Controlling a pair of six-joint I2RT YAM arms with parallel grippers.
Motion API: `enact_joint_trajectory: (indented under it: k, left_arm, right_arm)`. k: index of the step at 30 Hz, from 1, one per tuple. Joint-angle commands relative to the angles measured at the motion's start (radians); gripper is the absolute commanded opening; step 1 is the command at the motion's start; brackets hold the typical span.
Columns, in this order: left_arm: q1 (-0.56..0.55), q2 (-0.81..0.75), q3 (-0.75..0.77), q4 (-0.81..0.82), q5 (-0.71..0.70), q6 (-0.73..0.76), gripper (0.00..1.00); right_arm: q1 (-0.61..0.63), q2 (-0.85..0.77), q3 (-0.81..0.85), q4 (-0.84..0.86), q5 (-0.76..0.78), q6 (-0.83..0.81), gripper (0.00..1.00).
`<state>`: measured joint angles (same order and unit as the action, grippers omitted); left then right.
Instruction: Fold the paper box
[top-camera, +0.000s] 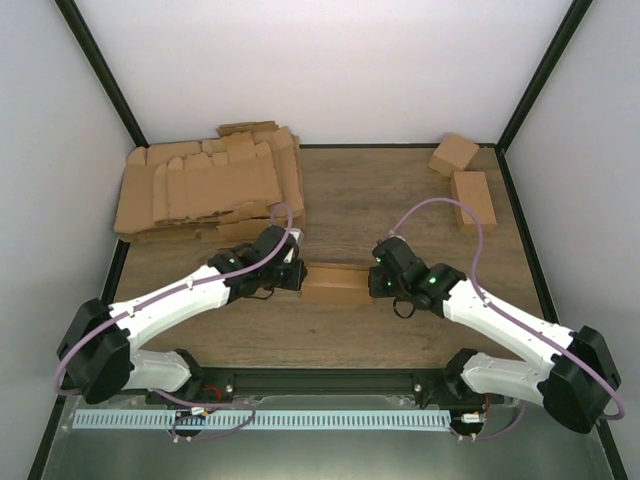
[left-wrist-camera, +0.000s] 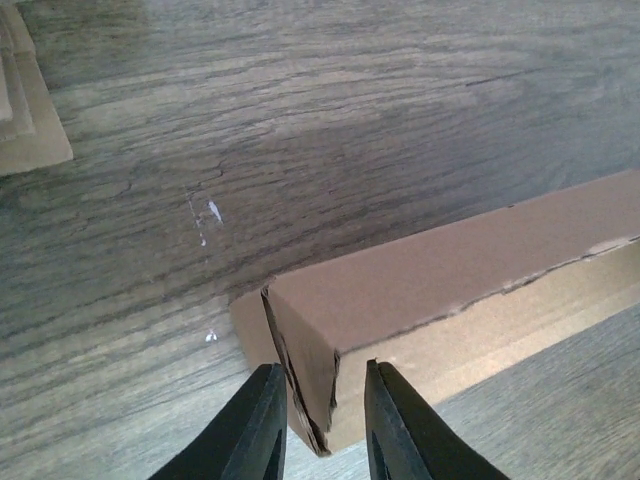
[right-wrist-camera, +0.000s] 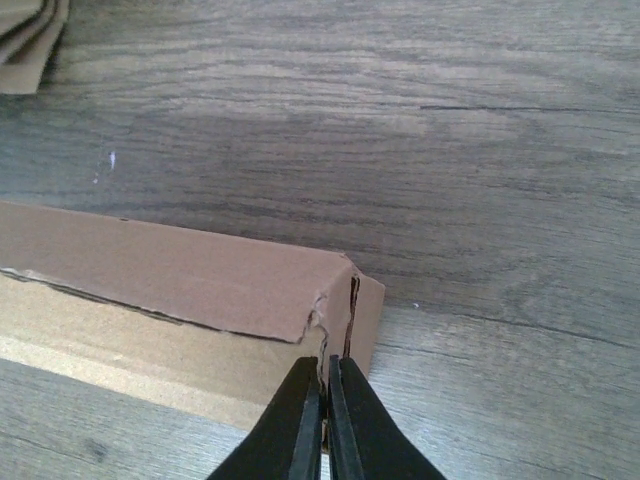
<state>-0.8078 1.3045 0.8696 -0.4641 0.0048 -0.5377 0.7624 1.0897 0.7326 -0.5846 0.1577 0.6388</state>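
The paper box (top-camera: 335, 285) lies on the table between the two arms as a small oblong brown box with its lid flap folded over. My left gripper (top-camera: 298, 275) is at its left end. In the left wrist view the box (left-wrist-camera: 450, 280) shows its end flap between the fingers of that gripper (left-wrist-camera: 322, 400), which stand a little apart on either side of it. My right gripper (top-camera: 374, 280) is at the right end. There its jaws (right-wrist-camera: 326, 385) are shut on the thin end wall of the box (right-wrist-camera: 170, 270).
A big pile of flat cardboard blanks (top-camera: 210, 185) covers the back left of the table; its corner shows in both wrist views (left-wrist-camera: 25, 120) (right-wrist-camera: 30, 40). Two folded boxes (top-camera: 453, 154) (top-camera: 473, 198) sit at the back right. Dark frame posts line the sides.
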Motion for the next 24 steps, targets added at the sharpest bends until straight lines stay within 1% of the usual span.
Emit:
enact_joint_trajectory:
  k: [1,5,9,15,20,24]
  left_arm:
    - [-0.007,0.028,0.034,0.003,-0.008,0.023,0.22]
    - [-0.011,0.047,0.038,-0.001,-0.016,0.027,0.10]
    - [-0.021,0.054,0.046,-0.014,-0.041,0.029,0.04]
    - [-0.032,0.061,0.062,-0.039,-0.075,0.028,0.04]
    - [-0.040,0.064,0.062,-0.040,-0.083,0.019,0.04]
    - [-0.045,0.070,0.061,-0.043,-0.087,0.014,0.04]
  right_arm:
    - [0.009,0.032,0.062,-0.093,0.025,-0.016,0.05]
    - [0.011,0.041,0.072,-0.111,0.037,-0.014,0.05]
    - [0.011,0.057,0.092,-0.134,0.047,-0.018,0.04]
    - [0.029,0.075,0.121,-0.158,0.078,-0.020,0.01]
    - [0.066,0.114,0.145,-0.198,0.136,-0.012,0.01]
    - [0.069,0.137,0.156,-0.222,0.161,0.002,0.01]
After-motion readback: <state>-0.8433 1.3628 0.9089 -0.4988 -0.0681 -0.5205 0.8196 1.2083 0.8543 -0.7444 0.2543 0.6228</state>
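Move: The paper box's left end panel sits right between the left hand's partly open fingers, about 1 cm to their right and 1 cm down; the box's middle is roughly 8 cm to that hand's right and 2 cm lower. The right hand has nearly shut fingers at the right end panel, some 1 cm below it, with the box's middle about 7 cm to its left, 1 cm ahead and 2 cm below. The cardboard stack lies around 23 cm ahead and 20 cm left of the left hand. The left hand sinks about 1 cm onto the near part of the box's left end and shuts its fingers from a quarter open, pinching the panel layers there while its wrist leans slightly inward over the box. The right hand stays almost in place with its fingers nearly shut on the right end panel's edge, tightening only a touch, and rolls some 10 degrees so that its wrist leans left over the box and its fingertips point more to the right. ##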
